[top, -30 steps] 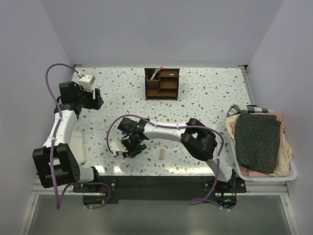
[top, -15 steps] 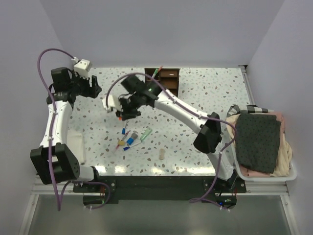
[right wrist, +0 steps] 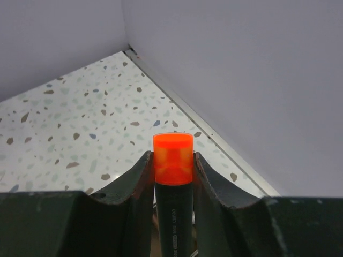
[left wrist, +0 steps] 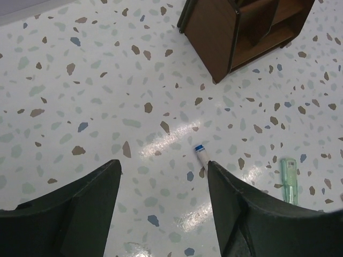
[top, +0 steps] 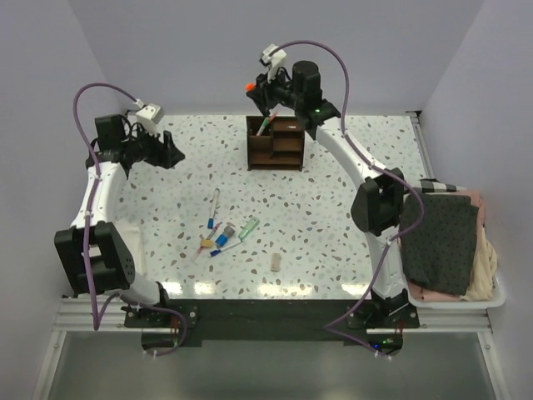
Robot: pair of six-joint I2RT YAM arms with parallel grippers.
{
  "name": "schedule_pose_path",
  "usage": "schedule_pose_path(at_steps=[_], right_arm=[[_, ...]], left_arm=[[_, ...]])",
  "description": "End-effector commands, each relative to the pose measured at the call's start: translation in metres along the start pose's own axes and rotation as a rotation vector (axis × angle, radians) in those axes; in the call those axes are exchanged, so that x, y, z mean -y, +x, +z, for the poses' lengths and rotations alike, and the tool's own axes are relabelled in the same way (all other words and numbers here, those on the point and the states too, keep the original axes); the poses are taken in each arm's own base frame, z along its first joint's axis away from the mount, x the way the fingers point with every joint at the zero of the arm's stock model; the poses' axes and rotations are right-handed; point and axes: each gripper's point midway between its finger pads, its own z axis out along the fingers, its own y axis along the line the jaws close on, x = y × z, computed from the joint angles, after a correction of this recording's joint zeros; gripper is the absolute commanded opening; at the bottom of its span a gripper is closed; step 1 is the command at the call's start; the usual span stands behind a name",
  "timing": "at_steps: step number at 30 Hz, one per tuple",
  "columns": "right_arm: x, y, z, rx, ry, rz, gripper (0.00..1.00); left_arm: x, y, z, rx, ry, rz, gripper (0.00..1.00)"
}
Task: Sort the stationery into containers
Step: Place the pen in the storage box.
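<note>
My right gripper [top: 259, 93] is raised over the back-left corner of the dark brown organizer [top: 276, 142]. It is shut on the orange-and-black marker [top: 251, 87]. In the right wrist view the marker [right wrist: 173, 160] stands orange cap up between the fingers of that gripper [right wrist: 172, 156]. A green marker [top: 265, 125] leans in the organizer's left compartment. Loose on the table lie a thin pen [top: 213, 202], a cluster of blue-capped pieces [top: 218, 239], a pale green marker [top: 248, 227] and a tan block [top: 276, 262]. My left gripper [top: 171, 153] is open and empty above the table [left wrist: 163, 167], with a blue-tipped pen [left wrist: 200, 152] beside its right finger.
A white basket [top: 454, 302] piled with dark and pink cloths [top: 440, 240] stands at the right edge. A white folded cloth [top: 136, 247] lies by the left arm. The back wall stands close to the organizer [left wrist: 236, 32].
My right arm has swung from the pile at the near left, up and back to above the organizer, carrying the orange-and-black marker. The left gripper has shifted only slightly.
</note>
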Motion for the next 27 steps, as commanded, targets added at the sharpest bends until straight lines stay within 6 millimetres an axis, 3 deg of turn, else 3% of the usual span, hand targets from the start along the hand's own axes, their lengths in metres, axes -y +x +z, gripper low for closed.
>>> schedule_pose_path(at_steps=[1, 8, 14, 27], right_arm=[[0.006, -0.014, 0.021, 0.155, 0.005, 0.184, 0.0], [0.016, 0.023, 0.035, 0.177, 0.005, 0.281, 0.0], [0.019, 0.027, 0.043, 0.22, -0.004, 0.241, 0.0], [0.021, 0.072, 0.052, 0.193, 0.006, 0.185, 0.0]], left_arm=[[-0.004, -0.022, 0.0, 0.041, 0.026, 0.074, 0.71], [-0.014, -0.029, 0.014, 0.028, 0.011, 0.035, 0.7], [-0.015, -0.026, 0.019, 0.011, 0.015, 0.064, 0.7], [-0.015, -0.037, 0.031, -0.01, -0.004, 0.122, 0.7]])
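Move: I already hold the black pen with the orange end in my right hand, above the storage box. The pen compartment at the box's rear left lies about 5 cm ahead of that hand, hardly to the right, and some 20 cm below. The green pen in it stands 6 cm ahead and 2 cm right, the pink pen 7 cm ahead and 4 cm right. From my left hand the compartment is roughly 17 cm ahead and 24 cm right. I lower the pen with my right hand towards the box's rear-left compartment, about 8 cm down and 4 cm forward with a slight drift left, most of it at once, then nearly pause before sinking a little more. The wrist rolls some 15 degrees, its left side rising, and the fingers keep their hold. My open left hand eases about 4 cm forward. ##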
